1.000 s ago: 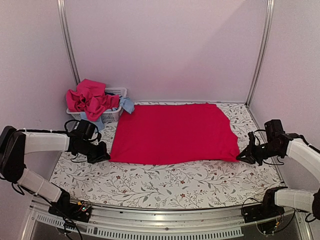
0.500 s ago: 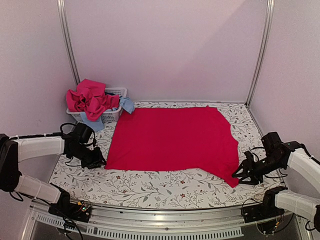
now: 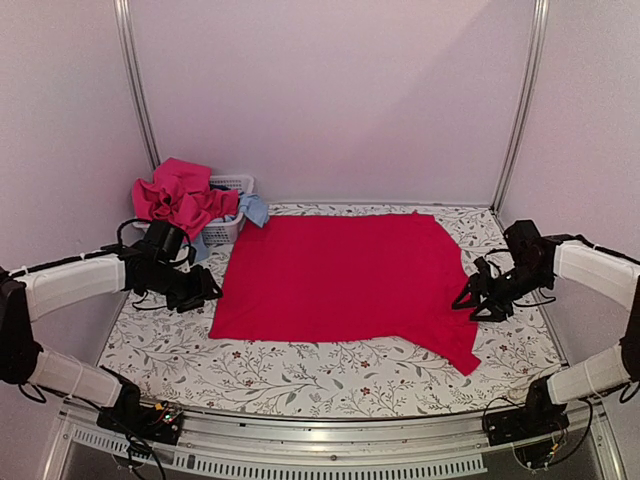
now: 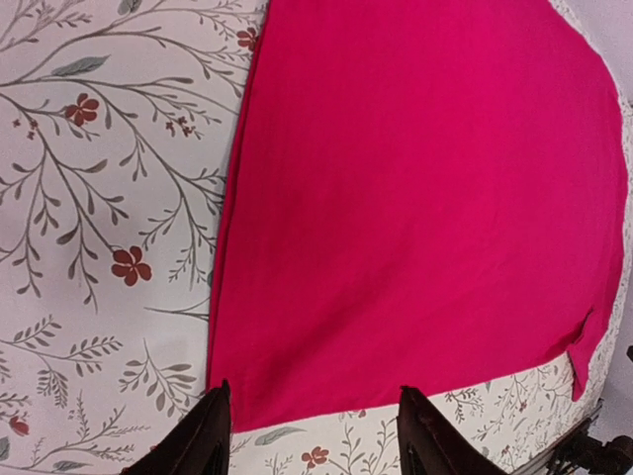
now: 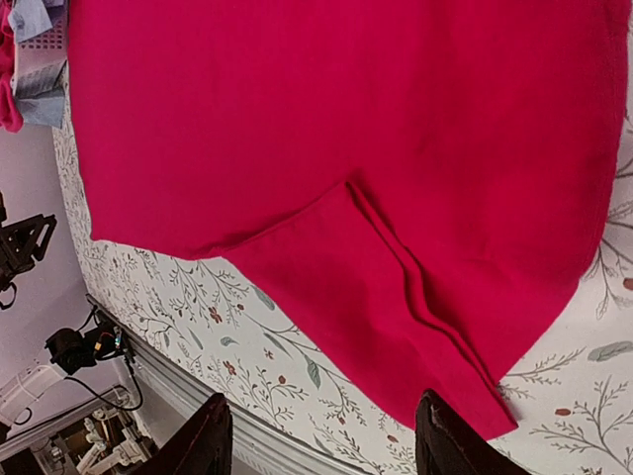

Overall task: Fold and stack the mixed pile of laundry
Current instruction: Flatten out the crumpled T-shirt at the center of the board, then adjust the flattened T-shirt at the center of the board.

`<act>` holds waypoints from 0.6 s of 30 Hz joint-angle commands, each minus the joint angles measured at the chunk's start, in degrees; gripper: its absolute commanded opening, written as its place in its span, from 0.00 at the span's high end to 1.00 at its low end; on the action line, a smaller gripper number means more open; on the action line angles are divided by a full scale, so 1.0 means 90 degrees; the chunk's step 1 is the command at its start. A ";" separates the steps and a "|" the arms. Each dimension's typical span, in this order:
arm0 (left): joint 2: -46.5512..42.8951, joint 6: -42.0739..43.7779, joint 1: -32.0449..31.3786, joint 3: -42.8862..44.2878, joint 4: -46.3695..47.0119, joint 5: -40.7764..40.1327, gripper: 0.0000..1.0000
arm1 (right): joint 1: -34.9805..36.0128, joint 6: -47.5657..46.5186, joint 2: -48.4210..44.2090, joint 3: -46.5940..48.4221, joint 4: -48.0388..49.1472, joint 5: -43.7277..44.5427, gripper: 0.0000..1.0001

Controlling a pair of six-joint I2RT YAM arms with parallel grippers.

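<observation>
A large bright red garment (image 3: 345, 278) lies spread flat on the floral table, a sleeve (image 3: 462, 352) sticking out at its near right corner. The remaining laundry pile, pink-magenta pieces (image 3: 180, 196) and light blue cloth (image 3: 254, 209), heaps in and over the white basket (image 3: 226, 228) at the back left. My left gripper (image 3: 205, 291) hovers open just off the garment's left edge; in the left wrist view its fingers (image 4: 211, 435) frame the red corner (image 4: 396, 218) without touching. My right gripper (image 3: 468, 304) is open above the right edge, its fingers (image 5: 445, 440) apart over the sleeve (image 5: 396, 307).
The floral tablecloth (image 3: 330, 370) shows in front of the garment. White walls and metal posts (image 3: 520, 100) close in the back and sides. The table's metal front rail (image 3: 320, 440) runs along the near edge.
Both grippers let go of the red garment's near corners and opened. The left one lifted. The garment now lies flat with its near edge pulled forward.
</observation>
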 commanded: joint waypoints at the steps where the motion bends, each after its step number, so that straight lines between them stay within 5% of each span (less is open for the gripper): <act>1: 0.0317 0.0146 -0.0117 0.0213 0.0294 0.0105 0.43 | 0.0170 -0.0548 0.0767 0.0462 0.0464 0.0220 0.39; 18: 0.1124 0.0339 -0.0232 0.0397 0.0530 0.0084 0.44 | 0.0850 -0.0921 0.2498 0.0418 0.0949 0.0835 0.40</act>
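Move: Both open hands hover over the T-shirt's near edge. The right hand has the near-right sleeve, with its folded ridge, about 3 cm to its left, 1 cm ahead and 9 cm below; the shirt's middle lies some 23 cm left and 15 cm ahead. The left hand has the shirt's near-left corner about 2 cm back, neither left nor right, 8 cm down; the laundry basket stands roughly 25 cm ahead and 4 cm left. Down onto the near-right sleeve goes the right hand, sinking about 7 cm while shifting a little left, with an early nudge forward and a turn of some 10 degrees counter-clockwise. The left hand eases down more gently over the shirt's left part, drifting forward and right. Both grippers stay open; touch on the cloth can't be made out. ##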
